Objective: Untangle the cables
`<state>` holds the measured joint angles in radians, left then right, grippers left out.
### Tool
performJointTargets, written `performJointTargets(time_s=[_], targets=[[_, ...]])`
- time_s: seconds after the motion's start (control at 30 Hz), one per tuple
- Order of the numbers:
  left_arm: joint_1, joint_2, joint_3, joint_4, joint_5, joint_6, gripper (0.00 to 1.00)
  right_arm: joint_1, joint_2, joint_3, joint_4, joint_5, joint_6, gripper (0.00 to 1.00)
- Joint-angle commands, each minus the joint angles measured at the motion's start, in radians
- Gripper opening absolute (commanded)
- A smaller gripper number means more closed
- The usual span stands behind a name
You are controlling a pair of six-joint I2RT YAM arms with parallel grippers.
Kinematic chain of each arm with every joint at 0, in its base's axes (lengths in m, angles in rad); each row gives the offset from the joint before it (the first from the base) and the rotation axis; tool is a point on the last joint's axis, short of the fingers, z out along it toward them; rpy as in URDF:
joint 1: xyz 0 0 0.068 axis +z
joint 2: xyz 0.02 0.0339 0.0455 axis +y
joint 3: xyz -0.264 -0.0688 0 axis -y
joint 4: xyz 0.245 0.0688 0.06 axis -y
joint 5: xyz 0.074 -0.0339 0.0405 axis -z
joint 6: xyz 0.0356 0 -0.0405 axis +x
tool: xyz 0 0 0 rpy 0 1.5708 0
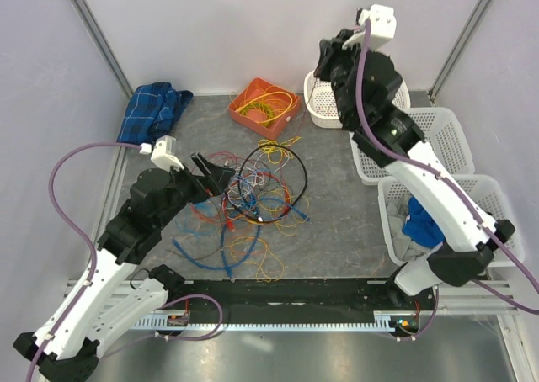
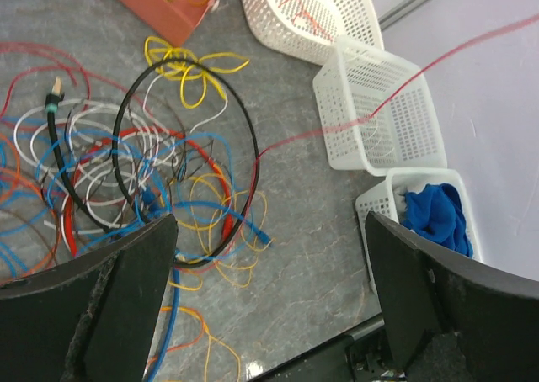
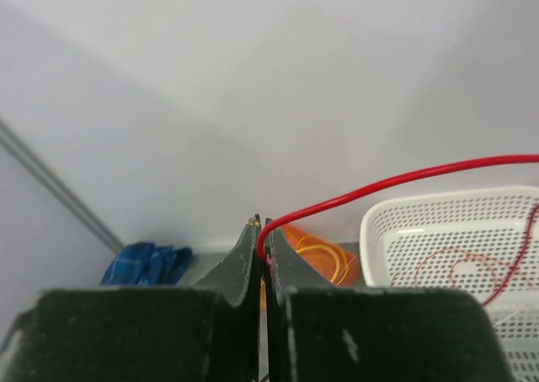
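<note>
The cables lie in a loose tangle of black, blue, red, white, yellow and orange at the table's middle, also seen in the left wrist view as cables. My left gripper hovers at the tangle's left edge, open, with nothing between its fingers. My right gripper is raised high at the back right, shut on a thin red cable. That red cable runs taut from the tangle up past the baskets.
An orange tray holding yellow cable sits at the back. A blue checked cloth lies back left. Three white baskets line the right side, the nearest holding a blue cloth.
</note>
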<state>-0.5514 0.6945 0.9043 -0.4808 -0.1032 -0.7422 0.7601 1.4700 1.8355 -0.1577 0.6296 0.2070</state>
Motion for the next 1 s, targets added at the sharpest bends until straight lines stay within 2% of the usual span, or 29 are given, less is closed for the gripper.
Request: performJointTargets(time_s=[0.0,0.07,0.27,0.37,0.4,0.47,0.63,0.67,0.8,0.97], targets=[[0.002,-0.033,-0.085,0.008,0.005,-0.08,1.0,-0.059,0.105,0.22,-0.114,0.021,0.018,0.0],[0.002,-0.042,-0.108,0.01,0.017,-0.094,1.0,-0.079,0.137,0.322,-0.131,0.022,0.028,0.0],[0.002,-0.072,-0.209,0.06,0.046,-0.12,0.99,-0.087,0.204,0.478,-0.128,-0.019,0.048,0.0],[-0.001,-0.093,-0.278,0.209,0.086,-0.097,1.0,-0.088,0.191,0.476,-0.158,-0.07,0.104,0.0],[-0.004,-0.101,-0.3,0.281,0.136,-0.059,1.0,-0.087,0.176,0.469,-0.164,-0.079,0.12,0.0],[-0.03,-0.099,-0.324,0.433,0.152,-0.01,1.0,-0.088,0.158,0.434,-0.181,-0.109,0.155,0.0],[-0.125,0.011,-0.156,0.476,0.117,0.213,1.0,-0.087,0.092,0.358,-0.224,-0.163,0.21,0.0],[-0.136,0.046,-0.113,0.543,0.117,0.248,1.0,-0.087,0.084,0.331,-0.224,-0.178,0.221,0.0],[-0.166,0.151,-0.071,0.746,0.203,0.4,1.0,-0.087,0.056,0.289,-0.247,-0.25,0.261,0.0],[-0.171,0.301,-0.002,0.794,0.27,0.538,1.0,-0.088,0.013,0.226,-0.264,-0.317,0.296,0.0]])
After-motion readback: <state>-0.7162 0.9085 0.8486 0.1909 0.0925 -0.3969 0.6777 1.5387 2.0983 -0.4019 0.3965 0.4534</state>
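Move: The red cable's free stretch, running from the right fingers down to the tangle, passes about 15 cm to the right of the open left hand, some 8 cm ahead and roughly level with it. From that hand the tangle lies about 28 cm below, 7 cm right and 3 cm ahead; the yellow bundle equally low, 12 cm ahead and 12 cm right. From the right hand, which already pinches the red cable, the tangle is about 50 cm below, 12 cm back and 14 cm left. Down first, about 7 cm, then sweeping right and up, the open left hand travels towards the red cable's hanging stretch, tipping its fingers up some 30 degrees and turning clockwise. The right hand keeps its pinch on the cable, goes forward and up, then eases back and partly down, turning slightly counter-clockwise. ##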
